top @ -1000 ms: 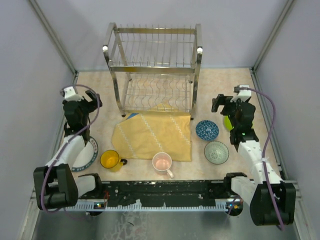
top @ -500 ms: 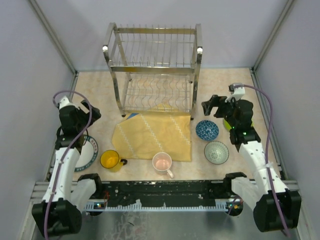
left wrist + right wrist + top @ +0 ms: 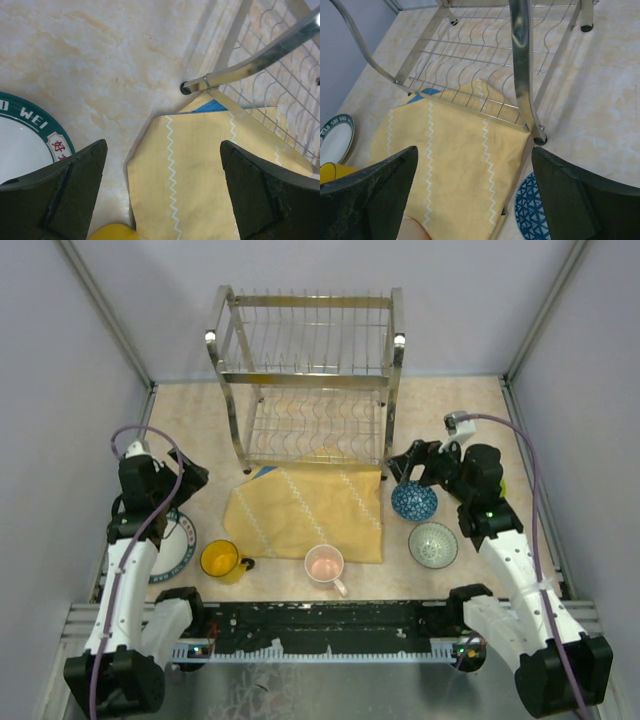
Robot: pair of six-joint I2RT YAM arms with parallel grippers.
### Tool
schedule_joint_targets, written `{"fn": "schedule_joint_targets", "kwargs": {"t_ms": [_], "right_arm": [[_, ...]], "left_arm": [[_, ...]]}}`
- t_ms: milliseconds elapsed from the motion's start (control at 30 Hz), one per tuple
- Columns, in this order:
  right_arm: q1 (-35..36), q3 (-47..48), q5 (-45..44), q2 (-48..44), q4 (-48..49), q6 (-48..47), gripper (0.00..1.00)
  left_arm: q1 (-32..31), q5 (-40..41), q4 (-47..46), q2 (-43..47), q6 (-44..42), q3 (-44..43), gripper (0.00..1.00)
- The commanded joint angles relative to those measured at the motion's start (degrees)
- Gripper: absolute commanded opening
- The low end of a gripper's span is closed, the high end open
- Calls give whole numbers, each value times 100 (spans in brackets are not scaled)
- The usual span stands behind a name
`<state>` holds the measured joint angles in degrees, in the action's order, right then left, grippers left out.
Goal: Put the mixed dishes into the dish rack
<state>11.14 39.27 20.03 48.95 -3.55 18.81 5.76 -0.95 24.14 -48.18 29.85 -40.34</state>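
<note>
The dish rack (image 3: 308, 380) stands empty at the back centre. On the table lie a blue patterned bowl (image 3: 414, 501), a grey-green bowl (image 3: 433, 544), a yellow mug (image 3: 219, 559), a pale pink mug (image 3: 324, 565) and a white plate with a dark rim (image 3: 175, 545), partly under my left arm. My left gripper (image 3: 190, 475) hangs open above the bare table beside the plate (image 3: 20, 135). My right gripper (image 3: 408, 466) is open, high above the blue bowl (image 3: 530, 210) and near the rack's front right post (image 3: 522, 65). Neither holds anything.
A yellow patterned cloth (image 3: 305, 510) lies in front of the rack, its far edge tucked under the lower shelf, with a blue scrap showing at its corner (image 3: 207, 106). Grey walls close in both sides. The arm bases and a black rail (image 3: 320, 625) line the near edge.
My right gripper has swung left from the table's right side to above the blue bowl, by the rack's post. My left arm has drawn back a little over the plate.
</note>
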Motion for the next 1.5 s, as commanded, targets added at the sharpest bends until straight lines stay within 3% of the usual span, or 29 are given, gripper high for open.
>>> {"fn": "schedule_joint_targets", "kwargs": {"t_ms": [0, 200, 333, 433, 600, 733, 800, 900, 1100, 1200, 1467], "right_arm": [[66, 308, 305, -212, 64, 132, 96], [91, 357, 365, -209, 95, 192, 96], [121, 442, 532, -84, 70, 280, 99], [202, 474, 754, -28, -50, 245, 100], [710, 478, 1446, 210, -337, 180, 100], [1811, 542, 964, 446, -348, 277, 100], [2030, 551, 842, 606, -228, 346, 100], [2059, 586, 957, 772, -98, 412, 100], [2061, 635, 951, 973, -121, 274, 100], [2059, 642, 951, 1060, -117, 236, 100], [2059, 640, 897, 1182, -111, 110, 100]], "left_arm": [[-14, -595, -431, 411, 49, -17, 100], [-13, -59, -906, 1313, 1049, 555, 100], [-15, 78, -804, 1604, 879, 791, 100], [-14, 385, 50, 1034, 780, 403, 100], [-18, 892, 666, 542, 899, 26, 100], [-5, 1497, 1236, 175, 867, -234, 94], [-5, 1760, 1551, -116, 740, -379, 90], [0, 1842, 1592, -432, 407, -494, 87], [-13, 1898, 2150, -1570, -198, -1102, 63], [-43, 1804, 2486, -2073, -236, -1474, 58], [-279, 1931, 2730, -2787, 47, -1603, 62]]}}
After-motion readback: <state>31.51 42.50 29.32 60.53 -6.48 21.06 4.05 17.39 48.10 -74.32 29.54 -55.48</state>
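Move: The green-rimmed plate that the left hand goes for lies about 9 cm to its left, 4 cm back and some 16 cm below. The yellow mug is about 5 cm right and 8 cm back of the left hand. For the right hand, the pink mug lies roughly 19 cm left, 10 cm back and 19 cm below. The blue bowl is about 6 cm ahead and 2 cm right of the right hand, the speckled bowl 6 cm right and 3 cm back. Towards the plate goes the empty left hand: it first rises some 5 cm, then sinks about 12 while easing left and a little back, its fingers tipping down some 35 degrees and closing partway. The open right hand starts slowly, then sweeps left and back off the blue bowl's side, over the cloth towards the pink mug, sinking slightly and turning counter-clockwise. ##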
